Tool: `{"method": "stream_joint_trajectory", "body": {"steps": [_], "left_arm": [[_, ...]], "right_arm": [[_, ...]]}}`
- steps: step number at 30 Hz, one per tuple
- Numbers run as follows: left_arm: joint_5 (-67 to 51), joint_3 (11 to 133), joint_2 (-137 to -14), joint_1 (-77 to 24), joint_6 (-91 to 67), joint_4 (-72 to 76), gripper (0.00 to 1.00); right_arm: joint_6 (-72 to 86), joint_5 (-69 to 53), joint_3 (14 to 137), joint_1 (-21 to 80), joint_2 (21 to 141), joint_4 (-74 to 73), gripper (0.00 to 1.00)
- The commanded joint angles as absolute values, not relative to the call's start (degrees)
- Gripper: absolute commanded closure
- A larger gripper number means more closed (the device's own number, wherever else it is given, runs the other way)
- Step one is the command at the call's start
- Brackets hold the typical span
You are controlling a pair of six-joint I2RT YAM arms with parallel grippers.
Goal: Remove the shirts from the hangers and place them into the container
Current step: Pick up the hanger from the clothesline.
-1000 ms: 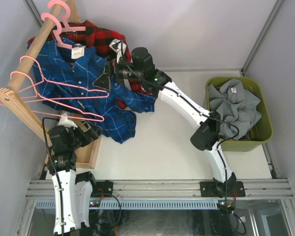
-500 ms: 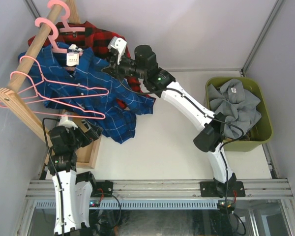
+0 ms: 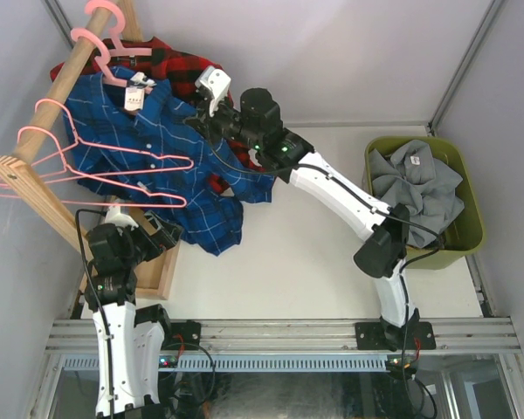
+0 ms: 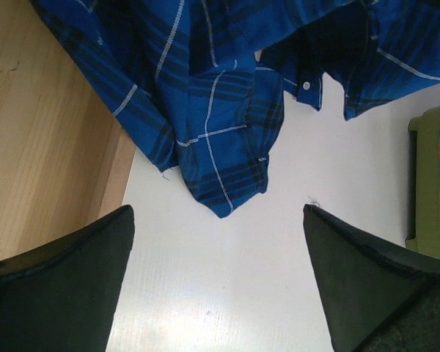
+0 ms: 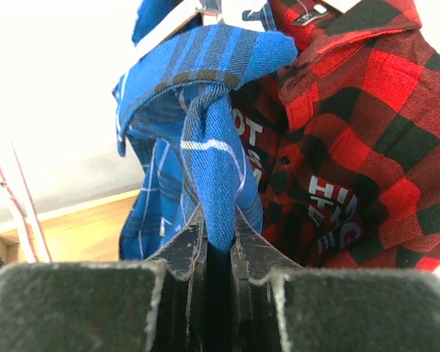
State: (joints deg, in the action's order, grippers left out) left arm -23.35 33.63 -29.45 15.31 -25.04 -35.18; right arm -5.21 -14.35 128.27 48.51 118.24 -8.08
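Observation:
A blue plaid shirt (image 3: 157, 148) hangs on a pink hanger (image 3: 92, 48) from the wooden rail (image 3: 65, 78), its tail reaching the table. My right gripper (image 3: 199, 115) is shut on a fold of the blue plaid shirt (image 5: 213, 169) just below its collar; in the right wrist view the right gripper (image 5: 218, 220) pinches the cloth. The red-black plaid shirt (image 5: 352, 147) with white lettering hangs right behind. A grey shirt (image 3: 415, 188) lies in the olive-green container (image 3: 470, 201). My left gripper (image 4: 218, 209) is open and empty, low over the table near the shirt's hem (image 4: 220, 191).
Two empty pink hangers (image 3: 105, 170) hang on the near end of the rail, in front of the blue shirt. The flat wooden base board (image 4: 44, 147) lies under the rail at the left. Grey walls close in the table at the back and sides.
My right gripper has shut on the blue shirt near the collar and moved up and slightly right, lifting that fold. The left arm has not moved.

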Motion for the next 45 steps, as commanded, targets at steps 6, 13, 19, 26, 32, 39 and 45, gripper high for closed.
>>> {"method": "stream_joint_trajectory", "body": {"steps": [6,13,19,26,32,39,45], "left_arm": [[-24.52,33.15,-28.98,15.73,-25.43,-33.13,0.00],[-24.23,33.13,-28.87,15.75,-25.49,-33.18,0.00],[-24.17,33.13,-28.94,15.73,-25.50,-33.17,0.00],[-24.03,33.13,-28.81,15.79,-25.49,-33.16,0.00],[-23.95,33.13,-28.68,15.78,-25.44,-33.21,0.00],[-24.08,33.13,-28.73,15.80,-25.54,-33.26,0.00],[-23.99,33.13,-28.65,15.73,-25.49,-33.18,0.00]], "right_arm": [[6.02,-15.26,124.10,50.87,110.28,9.26,1.00],[13.31,-15.29,122.31,51.28,110.55,16.18,1.00],[17.97,-12.48,116.77,51.63,108.62,26.68,1.00],[18.66,-10.94,115.64,52.02,107.18,31.38,1.00],[18.85,-8.61,113.06,52.12,105.22,33.64,1.00],[19.39,-8.18,112.30,52.21,104.41,35.46,1.00],[18.81,-6.67,112.31,52.16,103.51,36.46,1.00]]}}
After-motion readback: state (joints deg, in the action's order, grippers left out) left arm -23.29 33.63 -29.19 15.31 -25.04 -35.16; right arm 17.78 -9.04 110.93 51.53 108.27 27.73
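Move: The right hand is already shut on the blue shirt's near shoulder. The hook of its pink hanger sits on the clothesline about 17 cm to the hand's left, 6 cm ahead and 10 cm up. The red shirt hangs about 11 cm farther out than the hand and 4 cm left. The empty hangers are roughly 11 cm back and 15 cm left, about level with it. From the idle left hand, the hook is some 22 cm ahead, 9 cm left and well above, about 34 cm. Upward, some 11 cm in two stages with a short pause midway, the right hand lifts the pinched shoulder of the blue shirt and draws back about 5 cm towards the robot. As it climbs, the wrist tilts the left-pointing fingers up by roughly 30 degrees, towards the clothesline; they stay shut on the cloth. ##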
